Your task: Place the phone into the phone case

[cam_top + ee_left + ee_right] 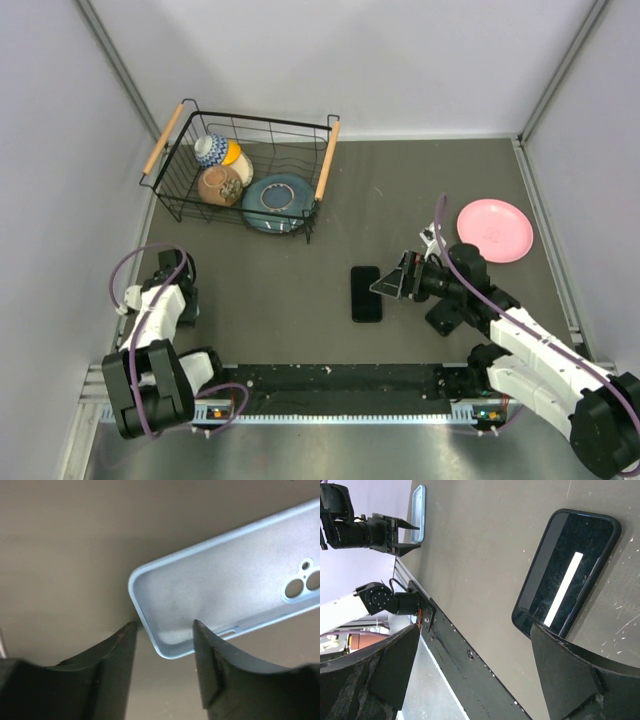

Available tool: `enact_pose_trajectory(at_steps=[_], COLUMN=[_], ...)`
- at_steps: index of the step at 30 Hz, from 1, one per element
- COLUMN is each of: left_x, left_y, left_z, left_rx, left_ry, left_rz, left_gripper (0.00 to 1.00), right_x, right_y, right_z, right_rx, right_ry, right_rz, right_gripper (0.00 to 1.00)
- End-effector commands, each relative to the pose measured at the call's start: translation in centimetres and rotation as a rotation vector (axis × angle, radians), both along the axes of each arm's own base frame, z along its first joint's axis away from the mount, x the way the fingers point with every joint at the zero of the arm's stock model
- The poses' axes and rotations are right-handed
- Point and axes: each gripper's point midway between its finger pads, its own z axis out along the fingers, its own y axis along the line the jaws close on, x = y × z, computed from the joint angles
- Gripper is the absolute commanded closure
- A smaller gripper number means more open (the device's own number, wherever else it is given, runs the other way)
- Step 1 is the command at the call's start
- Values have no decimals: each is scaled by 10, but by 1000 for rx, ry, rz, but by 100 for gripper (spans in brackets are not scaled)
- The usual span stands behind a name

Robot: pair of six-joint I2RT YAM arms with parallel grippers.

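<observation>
The phone [366, 293], black with its screen up, lies flat on the dark table at the centre; the right wrist view shows the phone [567, 575] too. My right gripper [392, 275] is just right of it, raised and wide open. In that wrist view the right gripper [475, 626] has one finger beside the phone's near end and nothing between its fingers. The light blue phone case [225, 580] lies open side up at the far left. My left gripper [165, 625] is open and straddles the case's end corner. In the top view the left arm [165, 300] hides the case.
A black wire basket [322, 165] with wooden handles holds several bowls at the back left. A pink plate [495, 230] lies at the right. A black rail [340, 378] runs along the table's near edge between the arm bases.
</observation>
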Motion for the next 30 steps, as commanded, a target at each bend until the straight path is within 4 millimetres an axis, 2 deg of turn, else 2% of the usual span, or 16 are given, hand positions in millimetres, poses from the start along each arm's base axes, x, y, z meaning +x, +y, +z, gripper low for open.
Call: enact_pose_trajectory(at_steps=[1,2,4,9,16,18,19,20,24,26,27,29,30], left_x=[3,-3,-7,-17,-14,-19,-24,-27,-39,-36,-36,-39,-39], left_y=[-28,-33,-39,-63,-91,-106,-110,-121,-142,-159,-163,-173,-177], left_z=[-19,-21,-22,-23,-1,-1,0,1,-2,-1,-1,-1,-1], left_rx=[-157,-179,-208,-312,-307,-317,-329,-342,-394,-443,-459,-480,-490], left_ry=[-37,2,30,48,-71,-73,-79,-75,-79,-121,-127,-123,-123], left_rz=[-11,-26,-46,-122,-253,-306,-287,-338,-373,-408,-395,-425,-418], left_gripper=[60,85,100,100,100,100,100,100,100,100,100,100,100], right_x=[11,12,13,20,22,22,20,19,19,24,22,34,30], right_y=[3,4,4,4,6,6,4,2,-5,-14,-21,-39,-50], right_z=[22,25,26,30,31,34,30,27,21,16,5,1,-12], right_rx=[15,20,21,14,19,21,9,2,-21,-54,-99,-164,-222], right_ry=[-66,-63,-63,-66,-43,-53,-37,-31,-31,-22,25,36,89], right_rz=[-10,-11,-13,-33,-36,-38,-40,-50,-92,-154,-189,-318,-361], right_gripper=[8,8,8,8,8,8,8,8,8,8,8,8,8])
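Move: The light-blue phone case lies flat right at the left hand: its near end is between the open fingertips, its middle about 6 cm ahead, 2 cm to the left and roughly level. The black-cased phone is some 45 cm to that hand's right and 6 cm farther out. From the right hand, hovering beside the phone, the blue case's middle is about 48 cm to the left, 4 cm ahead and 12 cm down. The left fingers shut fully and pinch the near end wall of the light-blue case by its corner, then drag the case low along the table, about 16 cm to the right towards the phone and slightly back, while the hand turns some 25 degrees clockwise. The right hand, empty and open, eases a couple of centimetres forward and right. ##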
